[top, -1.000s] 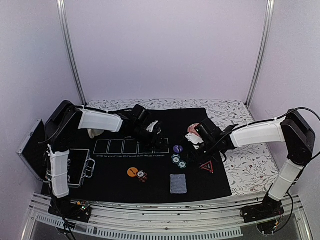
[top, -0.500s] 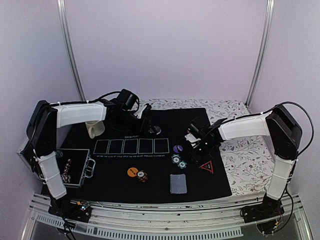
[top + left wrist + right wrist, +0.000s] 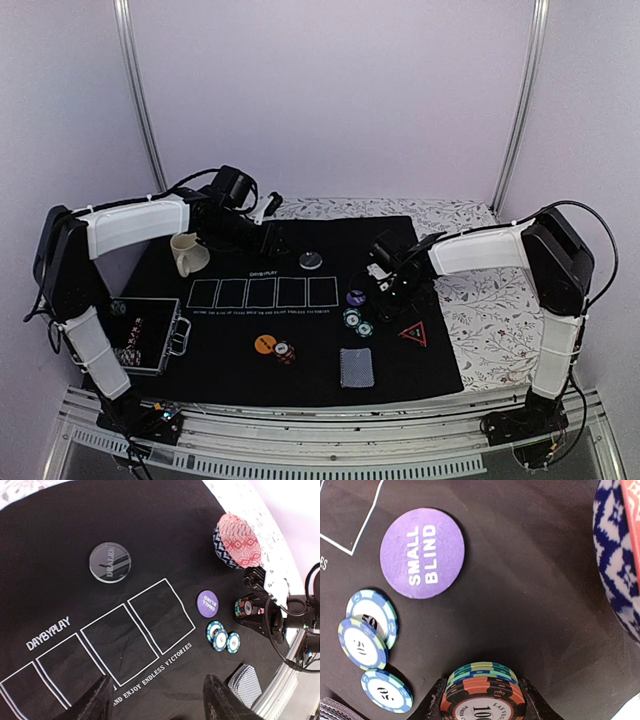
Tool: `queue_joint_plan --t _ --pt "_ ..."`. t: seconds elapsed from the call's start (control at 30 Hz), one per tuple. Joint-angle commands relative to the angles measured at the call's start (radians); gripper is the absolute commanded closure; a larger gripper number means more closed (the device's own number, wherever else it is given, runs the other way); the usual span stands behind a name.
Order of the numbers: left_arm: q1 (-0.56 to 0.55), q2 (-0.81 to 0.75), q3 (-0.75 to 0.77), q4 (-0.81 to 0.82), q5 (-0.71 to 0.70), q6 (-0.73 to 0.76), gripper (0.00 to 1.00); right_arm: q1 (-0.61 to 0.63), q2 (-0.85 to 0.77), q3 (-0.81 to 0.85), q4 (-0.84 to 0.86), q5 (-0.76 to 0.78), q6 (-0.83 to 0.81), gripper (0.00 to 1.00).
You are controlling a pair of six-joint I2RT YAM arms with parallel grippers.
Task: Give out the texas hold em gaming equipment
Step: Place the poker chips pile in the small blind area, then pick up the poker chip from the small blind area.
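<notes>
My left gripper [image 3: 272, 238] hangs open and empty over the back of the black mat [image 3: 230, 360]; its tips [image 3: 157, 705] frame bare felt. A clear black dealer disc [image 3: 110, 562] lies just beyond the printed card boxes, also the dealer disc [image 3: 311, 261]. My right gripper [image 3: 482, 700] is shut on a stack of striped poker chips [image 3: 482, 687], low over the mat beside the purple small-blind disc [image 3: 422, 552]. Three blue chips [image 3: 370, 635] lie near it. An orange disc [image 3: 264, 344], red chips [image 3: 285, 352], the card deck [image 3: 356, 367] and triangle marker [image 3: 414, 333] sit nearer the front.
A cream mug [image 3: 186, 253] stands at the mat's back left. An open metal case [image 3: 150, 335] lies at the left edge. The red patterned bowl [image 3: 237, 542] sits just behind my right gripper. Floral cloth [image 3: 490, 330] covers the table to the right.
My left gripper has drawn back and to the left, leaving the dealer disc uncovered on the mat. The right gripper, still holding the chip stack, shifted slightly left.
</notes>
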Motion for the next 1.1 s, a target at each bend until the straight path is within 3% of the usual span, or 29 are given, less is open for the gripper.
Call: queue_joint_plan --t 0.0,0.2,0.33,0.63,1.07 --pt "0.023 -0.051 -0.026 -0.030 -0.015 0.032 0.37 0.000 0.035 0.025 -0.023 0.042 0.048 0.72" --pt "0.032 -0.100 -0.059 -0.038 -0.043 0.064 0.37 0.011 0.034 0.033 -0.065 0.071 0.081 0.43" --pt "0.039 -0.120 -0.062 -0.050 -0.031 0.080 0.37 0.028 0.029 0.071 -0.098 0.084 0.099 0.34" --pt "0.042 -0.182 -0.063 -0.093 -0.010 0.119 0.36 0.086 0.030 0.233 -0.235 0.142 0.133 0.25" --pt "0.047 -0.260 -0.146 -0.076 -0.038 0.137 0.36 0.178 0.060 0.258 -0.291 0.009 0.303 0.30"
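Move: The chips pile is already on the cloth between the right fingers, at the hand point. From there the small blind button lies about 4 cm ahead and 6 cm left; the three blue chips 2 cm back and 6 cm left; the red triangle 6 cm back and 6 cm right. From the left hand the pile is some 24 cm right, 7 cm back and 14 cm below. Right fingers open, freeing the pile, rise about 5 cm while going left, then back; left hand lifts leftward. ##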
